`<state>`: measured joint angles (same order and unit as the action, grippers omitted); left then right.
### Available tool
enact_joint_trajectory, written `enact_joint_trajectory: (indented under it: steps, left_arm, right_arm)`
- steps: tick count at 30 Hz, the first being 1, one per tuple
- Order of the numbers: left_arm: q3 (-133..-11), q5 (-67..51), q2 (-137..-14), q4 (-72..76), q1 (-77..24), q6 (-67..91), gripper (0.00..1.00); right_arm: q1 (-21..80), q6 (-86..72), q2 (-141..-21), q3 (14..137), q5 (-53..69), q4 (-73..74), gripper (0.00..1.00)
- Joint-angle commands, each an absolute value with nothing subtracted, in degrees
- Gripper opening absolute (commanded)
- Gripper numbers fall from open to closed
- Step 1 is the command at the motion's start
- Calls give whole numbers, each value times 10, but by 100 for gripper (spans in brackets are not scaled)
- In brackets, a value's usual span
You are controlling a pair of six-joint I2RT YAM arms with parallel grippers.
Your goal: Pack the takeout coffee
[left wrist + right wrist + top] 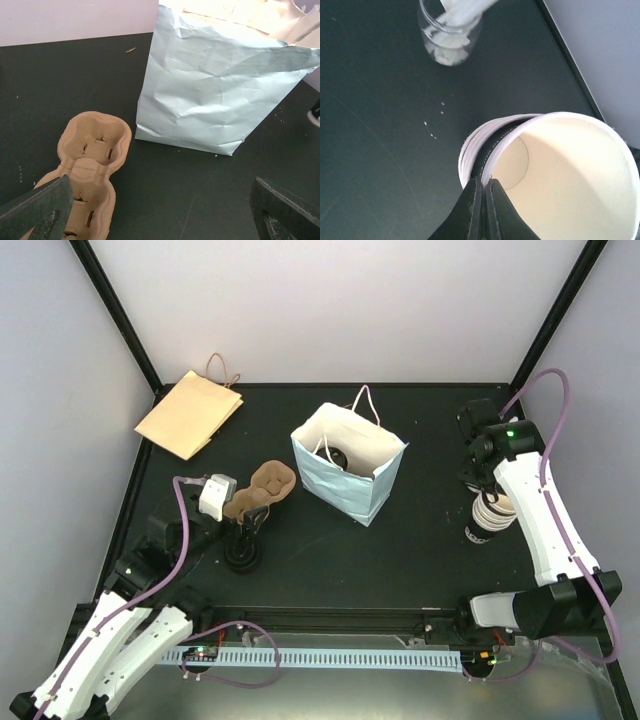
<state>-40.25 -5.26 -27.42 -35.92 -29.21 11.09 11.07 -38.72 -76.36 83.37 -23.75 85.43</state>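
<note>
A light blue paper bag (352, 480) (215, 95) stands open mid-table. Inside it a round black lid (338, 456) shows, apparently the takeout coffee; its cup is hidden by the bag walls. At the right, a nested stack of lidless white cups (490, 515) (470, 155) stands on the table. My right gripper (487, 492) (484, 182) is shut on the rim of the top lidless cup (570, 170), which leans off the stack. My left gripper (245, 530) (165, 215) hangs open over the near end of a brown pulp cup carrier (262, 488) (92, 150), holding nothing.
A flat brown paper bag (190, 412) lies at the back left corner. A glass jar (450, 35) with white packets stands beyond the cup stack. Black frame posts and pale walls close the table's back and sides.
</note>
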Motion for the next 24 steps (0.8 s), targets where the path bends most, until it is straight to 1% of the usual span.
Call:
enact_joint_trajectory:
  steps: [1, 2, 3, 4, 6, 7, 9, 14, 18, 24]
  left_arm:
    - [-403, -64, -272, -338, -292, 105, 99]
    - [-403, -66, -272, -337, -293, 105, 99]
    - [-404, -67, -274, -341, -293, 104, 99]
    - [-407, -65, -276, -345, -293, 105, 99]
    - [-406, -61, -274, -345, -294, 105, 99]
    - [-404, -64, -273, -340, -294, 104, 99]
    - [-404, -67, -273, -341, -294, 105, 99]
    - [-404, -62, -271, -343, -295, 103, 99]
    - [-405, -65, -276, -343, -295, 104, 99]
    - [-405, -65, -273, -342, -295, 103, 99]
  right_arm:
    - [127, -377, -733, 820, -265, 794, 2]
    - [127, -379, -746, 843, -246, 824, 1]
    - [132, -400, -765, 875, -257, 864, 1]
    - [138, -408, -768, 883, -271, 866, 1]
    - [139, -389, -750, 822, -292, 794, 3]
    - [135, -377, -760, 821, -277, 788, 3]
    - [136, -404, -791, 854, -280, 843, 1]
    - [136, -402, -788, 891, -302, 870, 1]
    - [136, -375, -753, 930, -276, 870, 2]
    - [137, -318, -718, 1020, -191, 867, 2]
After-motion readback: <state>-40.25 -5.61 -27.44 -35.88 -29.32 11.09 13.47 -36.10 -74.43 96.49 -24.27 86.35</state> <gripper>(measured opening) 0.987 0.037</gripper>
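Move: The right gripper already pinches the rim of the top cup, drawn partly out of the cup stack; the stack's middle lies about 2 cm back, 2 cm right and 9 cm below. The straw jar stands about 9 cm ahead of the hand, neither left nor right, and 11 cm lower; the blue bag stands some 27 cm to its left and 9 cm farther out. From the idle left hand the stack is about 50 cm right and 3 cm ahead. Keep the right fingers shut on the cup's rim and work the cup loose from the stack: bob up a centimetre or so and back down while easing slightly forward, then pull quickly straight up, about 7.5 cm in all. As you rise, tilt the wrist some 15 degrees so the fingertips swing forward. ##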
